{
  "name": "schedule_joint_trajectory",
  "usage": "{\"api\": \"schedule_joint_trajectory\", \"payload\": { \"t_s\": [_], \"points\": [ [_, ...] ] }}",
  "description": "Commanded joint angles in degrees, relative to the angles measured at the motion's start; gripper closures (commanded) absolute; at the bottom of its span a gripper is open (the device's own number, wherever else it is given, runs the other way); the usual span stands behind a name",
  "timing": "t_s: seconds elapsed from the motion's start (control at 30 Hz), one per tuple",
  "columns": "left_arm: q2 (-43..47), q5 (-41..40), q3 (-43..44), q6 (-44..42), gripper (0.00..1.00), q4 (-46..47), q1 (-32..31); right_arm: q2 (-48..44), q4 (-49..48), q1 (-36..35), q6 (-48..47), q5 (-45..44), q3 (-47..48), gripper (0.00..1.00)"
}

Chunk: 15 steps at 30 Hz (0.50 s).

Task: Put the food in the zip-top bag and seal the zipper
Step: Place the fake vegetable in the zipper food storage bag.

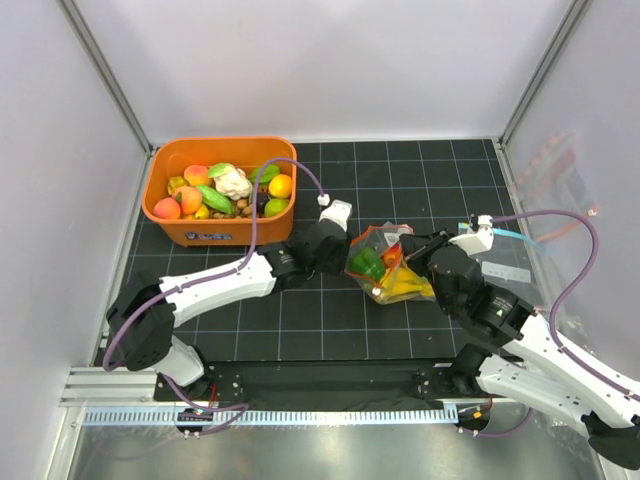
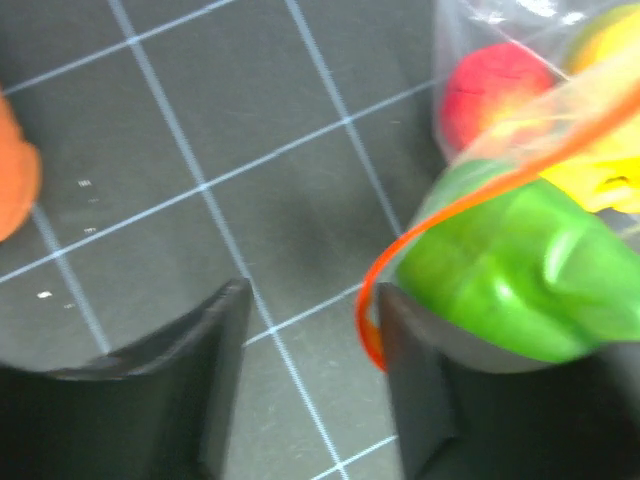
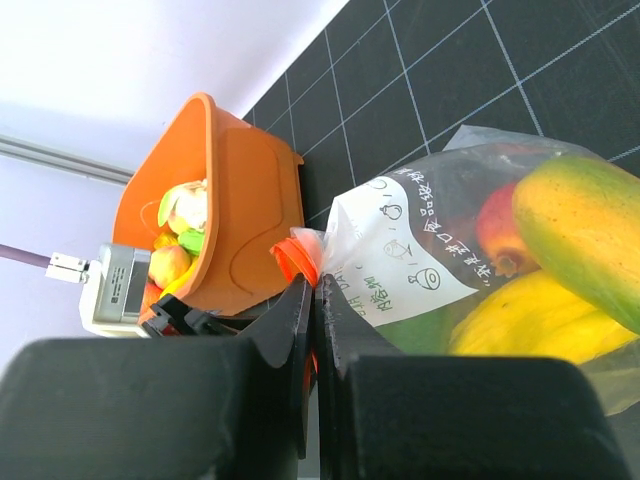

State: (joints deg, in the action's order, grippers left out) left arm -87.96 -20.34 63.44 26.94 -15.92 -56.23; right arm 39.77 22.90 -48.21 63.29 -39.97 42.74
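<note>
The zip-top bag (image 1: 385, 262) lies on the black grid mat between my two grippers and holds food: a green piece (image 2: 510, 270), a red apple (image 2: 495, 85) and yellow fruit (image 3: 530, 320). My right gripper (image 3: 318, 285) is shut on the bag's mouth edge, with the red-orange zipper (image 3: 297, 255) bunched at its fingertips. My left gripper (image 2: 315, 300) is open at the bag's left side. A loop of the zipper (image 2: 365, 310) curves against the inner face of its right finger, and only mat shows in the gap between the fingers. More food (image 1: 232, 182) fills the orange bin.
The orange bin (image 1: 215, 232) stands at the back left, close behind the left arm. A flat clear bag (image 1: 508, 262) lies on the mat at the right, by the right arm. White walls enclose the mat on three sides.
</note>
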Motion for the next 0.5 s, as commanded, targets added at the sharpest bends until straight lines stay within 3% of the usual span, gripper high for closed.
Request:
{"api": "schedule_joint_trajectory", "payload": {
  "t_s": [0.0,0.07,0.1,0.2,0.37,0.47],
  "points": [
    [1.13,3.9,-0.33,1.36,0.56,5.72,-0.02,0.04,-1.98,0.04,-0.44,-2.05,2.08,0.99],
    [1.3,4.78,-0.77,0.58,0.68,5.99,-0.02,0.57,-1.98,0.04,-0.53,-1.78,2.35,0.99],
    [1.39,4.69,-0.6,0.05,0.81,5.82,-0.02,0.92,-2.06,-0.05,-0.71,-1.43,2.35,0.99],
    [3.23,4.26,-1.12,-0.39,1.0,5.73,-0.02,1.8,-2.5,-0.05,-1.41,-1.08,2.35,0.99],
    [14.09,3.63,-2.97,-0.66,1.0,3.71,-0.02,5.75,-1.19,0.04,-3.61,-0.99,4.53,0.99],
    [22.18,8.37,-4.72,1.35,1.0,3.88,-0.02,11.55,1.79,0.04,-4.48,0.5,8.22,0.99]
  ]
}}
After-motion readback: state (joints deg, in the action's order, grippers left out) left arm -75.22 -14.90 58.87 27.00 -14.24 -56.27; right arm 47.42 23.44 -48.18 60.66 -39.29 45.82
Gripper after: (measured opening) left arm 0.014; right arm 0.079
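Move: The bag's left rim, the orange zipper edge, is practically between the left fingers: some 2 cm to the right of the hand point and 1 cm ahead, at its height. Inside the bag the green pepper is about 5 cm right, 2 cm ahead and 3 cm lower; the bananas are some 12 cm right, 2 cm back and 8 cm below. From the right hand, that rim is roughly 10 cm left, 2 cm back and 12 cm down. The left fingers shut on the bag's left orange rim and pinch it, easing about 1.5 cm right as they close; the hand then lifts the rim some 5 cm, drawing back and a little left while rolling about 10 degrees, left side down. The right hand keeps its pinch on the opposite rim and sinks slightly, leftward and forward. ##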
